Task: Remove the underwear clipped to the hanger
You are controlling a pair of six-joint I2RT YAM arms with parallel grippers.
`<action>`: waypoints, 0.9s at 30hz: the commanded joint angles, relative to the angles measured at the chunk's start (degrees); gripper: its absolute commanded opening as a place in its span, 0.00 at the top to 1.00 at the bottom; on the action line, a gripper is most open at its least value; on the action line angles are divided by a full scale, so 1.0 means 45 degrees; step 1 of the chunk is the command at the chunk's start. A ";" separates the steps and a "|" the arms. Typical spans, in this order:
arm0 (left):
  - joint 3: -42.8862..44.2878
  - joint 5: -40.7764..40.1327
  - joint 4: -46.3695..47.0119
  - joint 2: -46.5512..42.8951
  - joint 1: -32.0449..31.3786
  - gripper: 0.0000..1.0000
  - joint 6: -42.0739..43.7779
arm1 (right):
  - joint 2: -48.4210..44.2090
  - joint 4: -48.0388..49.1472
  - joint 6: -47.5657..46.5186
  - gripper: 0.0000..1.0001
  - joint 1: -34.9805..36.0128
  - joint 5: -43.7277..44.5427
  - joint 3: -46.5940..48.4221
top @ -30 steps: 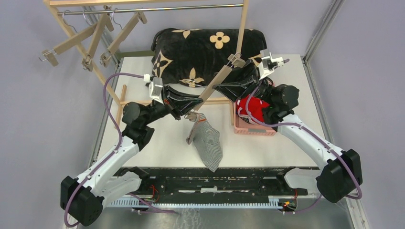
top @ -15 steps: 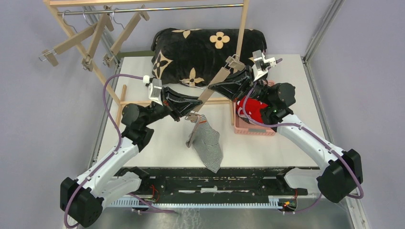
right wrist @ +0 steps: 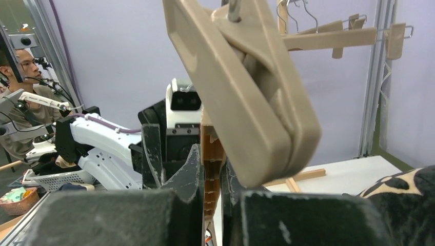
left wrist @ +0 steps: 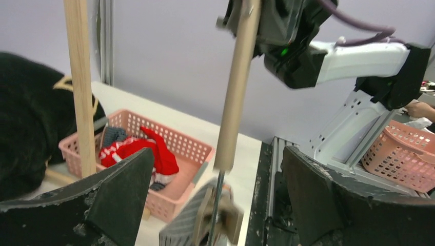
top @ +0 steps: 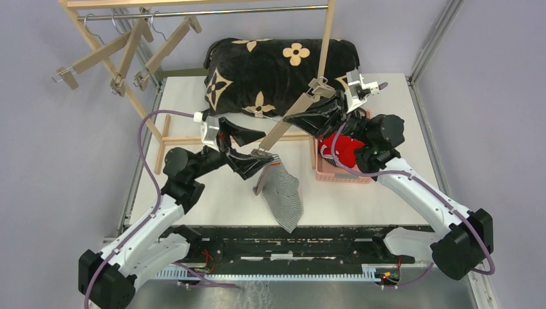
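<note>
A tan wooden hanger (top: 290, 116) slants across the middle of the top view. My right gripper (top: 297, 117) is shut on its bar, and the right wrist view shows the bar pinched between the fingers of the right gripper (right wrist: 211, 159), under the upper clip (right wrist: 246, 92). Grey-and-white pinstriped underwear (top: 283, 196) hangs at the lower clip (top: 261, 154). My left gripper (top: 265, 149) stands open around that clip. In the left wrist view the left gripper (left wrist: 218, 154) has wide jaws either side of the bar (left wrist: 238, 87) and the blurred striped underwear (left wrist: 184, 225). Red underwear (top: 341, 145) lies in the pink basket (top: 344, 175).
A black floral cushion (top: 277, 61) lies at the back of the table. Several empty hangers (top: 122, 55) hang on the wooden rack's rail at upper left, and a rack post (top: 327, 38) rises beside the right gripper. Another pink basket (left wrist: 405, 159) sits beyond the table.
My right gripper closed on the hanger bar. My left gripper, shut at the lower clip before, has sprung wide open and drawn slightly back. The striped underwear hangs much as before.
</note>
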 commanded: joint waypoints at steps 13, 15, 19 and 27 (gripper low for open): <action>-0.1885 -0.0414 -0.0117 -0.2120 -0.0004 0.14 0.0737 | -0.0550 0.1130 0.0134 0.99 0.0039 0.0358 -0.0125; -0.1924 -0.0309 0.0543 -0.1959 -0.0008 0.14 0.0451 | -0.0532 0.1130 0.0114 0.99 0.0041 0.0330 -0.0214; -0.1952 -0.0054 0.1412 -0.1462 -0.0003 0.34 -0.0098 | -0.0506 0.1094 0.0019 0.99 0.0045 0.0385 -0.0366; -0.1796 -0.0096 0.1882 -0.0991 -0.0003 0.69 -0.0295 | -0.0565 0.0548 -0.0462 0.99 0.0039 0.0466 -0.0344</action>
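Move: Just below the open left fingers hangs the hanger's lower clip, about 5 cm down and 2 cm back, level sideways. The striped underwear hangs from it, middle some 5 cm to the left hand's right, 3 cm back and 20 cm below. The hanger bar slants up past it, middle about 9 cm right, 5 cm ahead and 7 cm above. From the right hand, holding that bar, the lower clip lies roughly 9 cm left, 6 cm back and 12 cm below. Sinking about 4 cm with some 2 cm of drift back and left, the open left hand comes down around the lower clip, eases slightly back to the right, then closes and pinches the clip between its fingertips to open it. The right hand keeps its hold on the hanger, rising and drawing back about 1 cm each, then settling back almost to where it was. ##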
